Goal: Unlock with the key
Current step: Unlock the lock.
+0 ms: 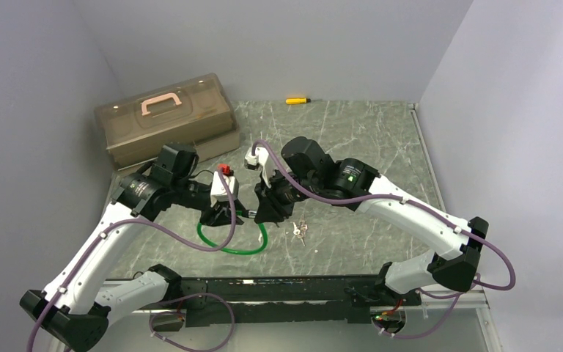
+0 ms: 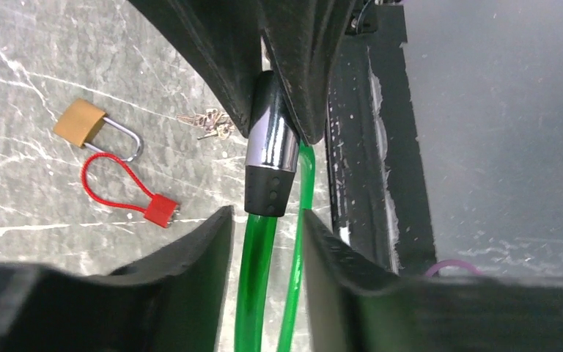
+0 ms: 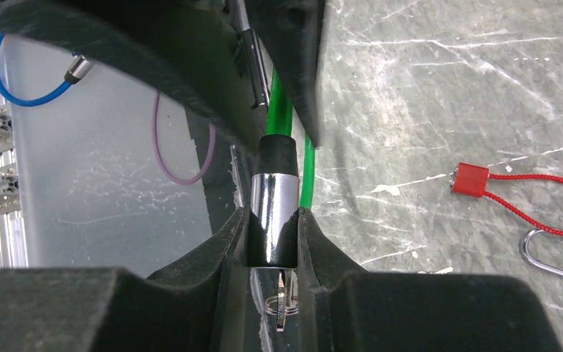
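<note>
A green cable lock (image 1: 227, 249) hangs looped above the table, its chrome barrel (image 3: 275, 205) raised between the two arms. My right gripper (image 3: 273, 227) is shut on that barrel. A key (image 3: 282, 304) on a small ring sticks out of the barrel's end, behind the right fingers. My left gripper (image 2: 267, 220) faces it from the other side. Its jaws are partly closed around one strand of the green cable (image 2: 253, 279) just below the barrel's black collar (image 2: 267, 187), with a sliver of gap showing. In the top view the grippers (image 1: 216, 216) (image 1: 264, 213) nearly meet.
A loose bunch of keys (image 1: 299, 231) lies right of the grippers. A brass padlock (image 2: 81, 123) and a red cable lock (image 2: 160, 209) lie on the marble top. A brown toolbox (image 1: 165, 117) stands at the back left, a yellow screwdriver (image 1: 297, 100) at the back wall.
</note>
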### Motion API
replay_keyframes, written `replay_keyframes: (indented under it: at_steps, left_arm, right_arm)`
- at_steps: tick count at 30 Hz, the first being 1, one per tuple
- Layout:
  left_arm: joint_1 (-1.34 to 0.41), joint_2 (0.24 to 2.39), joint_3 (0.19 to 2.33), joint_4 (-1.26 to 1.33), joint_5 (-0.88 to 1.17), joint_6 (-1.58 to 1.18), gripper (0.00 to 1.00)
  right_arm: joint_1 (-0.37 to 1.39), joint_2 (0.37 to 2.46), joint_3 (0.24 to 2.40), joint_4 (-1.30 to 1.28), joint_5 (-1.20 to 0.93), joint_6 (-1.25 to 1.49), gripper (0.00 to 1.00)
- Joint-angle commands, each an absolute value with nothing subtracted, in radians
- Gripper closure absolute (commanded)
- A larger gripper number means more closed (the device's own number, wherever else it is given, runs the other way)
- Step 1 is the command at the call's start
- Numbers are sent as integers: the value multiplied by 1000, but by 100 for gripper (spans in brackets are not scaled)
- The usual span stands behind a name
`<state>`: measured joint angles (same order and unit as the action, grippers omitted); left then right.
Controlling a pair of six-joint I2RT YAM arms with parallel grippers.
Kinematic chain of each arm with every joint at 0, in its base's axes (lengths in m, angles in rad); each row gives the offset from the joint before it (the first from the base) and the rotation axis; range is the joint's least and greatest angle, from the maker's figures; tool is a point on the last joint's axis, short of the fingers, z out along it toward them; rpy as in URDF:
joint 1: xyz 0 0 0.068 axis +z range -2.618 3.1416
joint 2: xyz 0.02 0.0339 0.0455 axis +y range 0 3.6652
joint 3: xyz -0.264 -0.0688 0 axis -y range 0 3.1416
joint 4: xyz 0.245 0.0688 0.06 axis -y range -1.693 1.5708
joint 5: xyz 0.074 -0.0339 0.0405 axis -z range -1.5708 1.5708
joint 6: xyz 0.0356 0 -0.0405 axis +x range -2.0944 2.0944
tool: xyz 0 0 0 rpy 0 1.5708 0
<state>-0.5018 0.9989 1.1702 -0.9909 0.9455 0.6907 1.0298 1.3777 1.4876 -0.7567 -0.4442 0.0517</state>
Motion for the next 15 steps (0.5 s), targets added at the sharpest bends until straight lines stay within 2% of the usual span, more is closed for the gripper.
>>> replay_keyframes:
  at_steps: [1, 3, 4, 6, 7, 10, 12, 15]
  left_arm:
    - [-502, 997, 1167, -1001, 996, 720, 71]
    - [-502, 996, 1170, -1000, 1009, 714, 95]
    - [-502, 996, 1172, -1001, 1015, 713, 99]
    - [-502, 996, 1181, -993, 1022, 699, 100]
    - [-502, 993, 1185, -987, 1021, 687, 100]
    - [-500, 987, 1201, -978, 1023, 662, 100]
    - [-501, 985, 1211, -978, 1014, 650, 100]
    - [-501, 978, 1220, -970, 1001, 625, 100]
  right_arm:
    - [1037, 1324, 1532, -656, -439, 47, 100]
    - [1037, 1321, 1526, -640, -445, 51, 100]
    - [1037, 1321, 1523, -631, -448, 55, 100]
    - [1038, 1322, 1516, -615, -452, 66, 100]
    - [1037, 1322, 1515, -612, -446, 69, 97]
    - [1036, 1315, 1523, -633, -421, 62, 78]
    - [1034, 1280, 1519, -645, -381, 56, 60]
    - [1030, 1216, 1497, -641, -354, 50, 51]
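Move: The green cable lock's body lies between the two grippers, its middle about 3 cm to the right of the left hand and 1 cm below, with the cable end between that hand's open fingers. The right hand grips the silver cylinder, the body's middle 2 cm to its left. From the right hand, the red cable lock's body lies some 10 cm ahead and 1 cm left, the loose keys 5 cm ahead and 9 cm right, both on the table about 22 cm below. The green cable, just behind the lock's black collar, is pinched by the left fingers, which close from about half open while that hand stays nearly in place. Only after this do the right fingers open, let go of the silver cylinder and lift away from it, up about 1.5 cm. ##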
